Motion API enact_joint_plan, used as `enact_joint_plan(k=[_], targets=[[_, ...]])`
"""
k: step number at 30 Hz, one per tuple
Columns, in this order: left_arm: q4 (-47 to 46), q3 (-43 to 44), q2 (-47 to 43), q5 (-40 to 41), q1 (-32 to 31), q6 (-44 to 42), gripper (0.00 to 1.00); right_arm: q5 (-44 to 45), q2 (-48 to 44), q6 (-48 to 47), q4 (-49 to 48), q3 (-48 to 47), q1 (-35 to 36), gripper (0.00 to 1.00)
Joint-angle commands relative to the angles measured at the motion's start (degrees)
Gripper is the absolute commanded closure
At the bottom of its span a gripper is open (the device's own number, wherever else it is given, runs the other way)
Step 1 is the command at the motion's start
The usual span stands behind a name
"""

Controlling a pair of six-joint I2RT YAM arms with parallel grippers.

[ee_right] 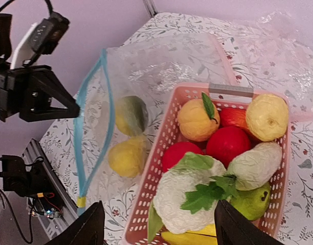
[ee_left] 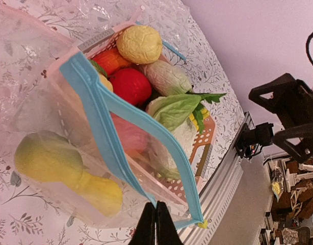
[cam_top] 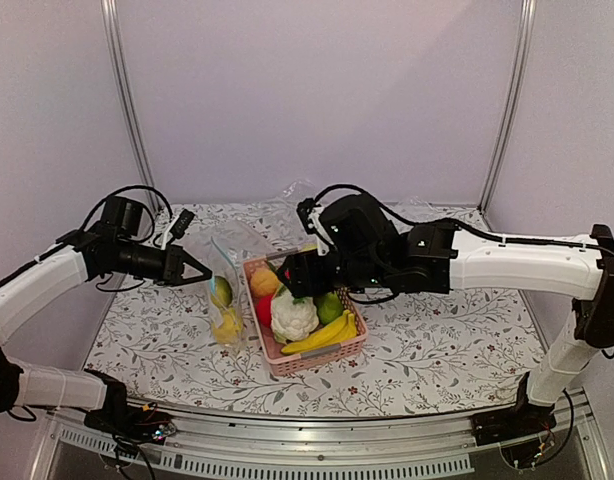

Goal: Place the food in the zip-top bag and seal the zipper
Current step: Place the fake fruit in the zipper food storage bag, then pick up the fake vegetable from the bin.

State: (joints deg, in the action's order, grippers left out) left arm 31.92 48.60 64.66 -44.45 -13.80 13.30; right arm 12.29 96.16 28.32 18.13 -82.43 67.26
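Observation:
The zip-top bag [cam_top: 230, 262] hangs open beside the pink basket, its light-blue zipper [ee_left: 98, 104] parted. My left gripper [ee_left: 155, 217] is shut on the bag's near mouth edge and holds it up. Inside the bag lie a round green fruit [ee_right: 132, 114] and a yellow lemon [ee_right: 126, 157]. A white oblong piece [ee_right: 256, 166] rests in the basket. My right gripper [ee_right: 159, 229] is open above the basket, over the cauliflower [ee_right: 189, 196], with nothing between its fingers.
The pink lattice basket [cam_top: 317, 360] also holds red, orange and pale yellow fruits, a green pear [ee_right: 251, 201] and a banana bunch [cam_top: 322, 335]. More crumpled clear plastic [ee_right: 279, 35] lies at the table's back. The metal front rail [cam_top: 317, 440] runs close below.

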Motion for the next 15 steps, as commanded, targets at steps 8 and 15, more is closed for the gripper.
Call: enact_joint_plan(k=[8, 15], targets=[[1.49, 1.50, 0.23, 1.08, 1.50, -3.81, 1.00, 6.95, -0.06, 4.76, 11.45, 3.58, -5.17, 0.27], [1.54, 1.50, 0.56, 1.11, 1.61, -3.76, 1.00, 6.43, 4.15, 1.86, 14.79, -1.55, -4.99, 0.27]])
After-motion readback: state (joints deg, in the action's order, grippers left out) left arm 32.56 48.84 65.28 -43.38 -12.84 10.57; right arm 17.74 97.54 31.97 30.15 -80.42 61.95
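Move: The white cabbage, uppermost on the far right side of the basket, lies about 5 cm to the right of the right hand, 6 cm ahead and some 13 cm below. Nearer the robot than the cabbage, the green pear is 1 cm back and 8 cm right of that hand, the cauliflower 3 cm back and straight below. The potato is 13 cm ahead and 4 cm right. From the left hand the cabbage is about 24 cm right and 2 cm ahead, 8 cm lower. Towards the white cabbage, empty and open, the right hand swings away from the bag, going right and down about 6 cm each with some 4 cm forward; it is quick at first, then eases into a slow sink. Its fingers tip further down and turn clockwise, roughly 20 degrees in all, staying wide apart and above the food. The left hand keeps its pinch on the bag's blue rim, nearly still. ##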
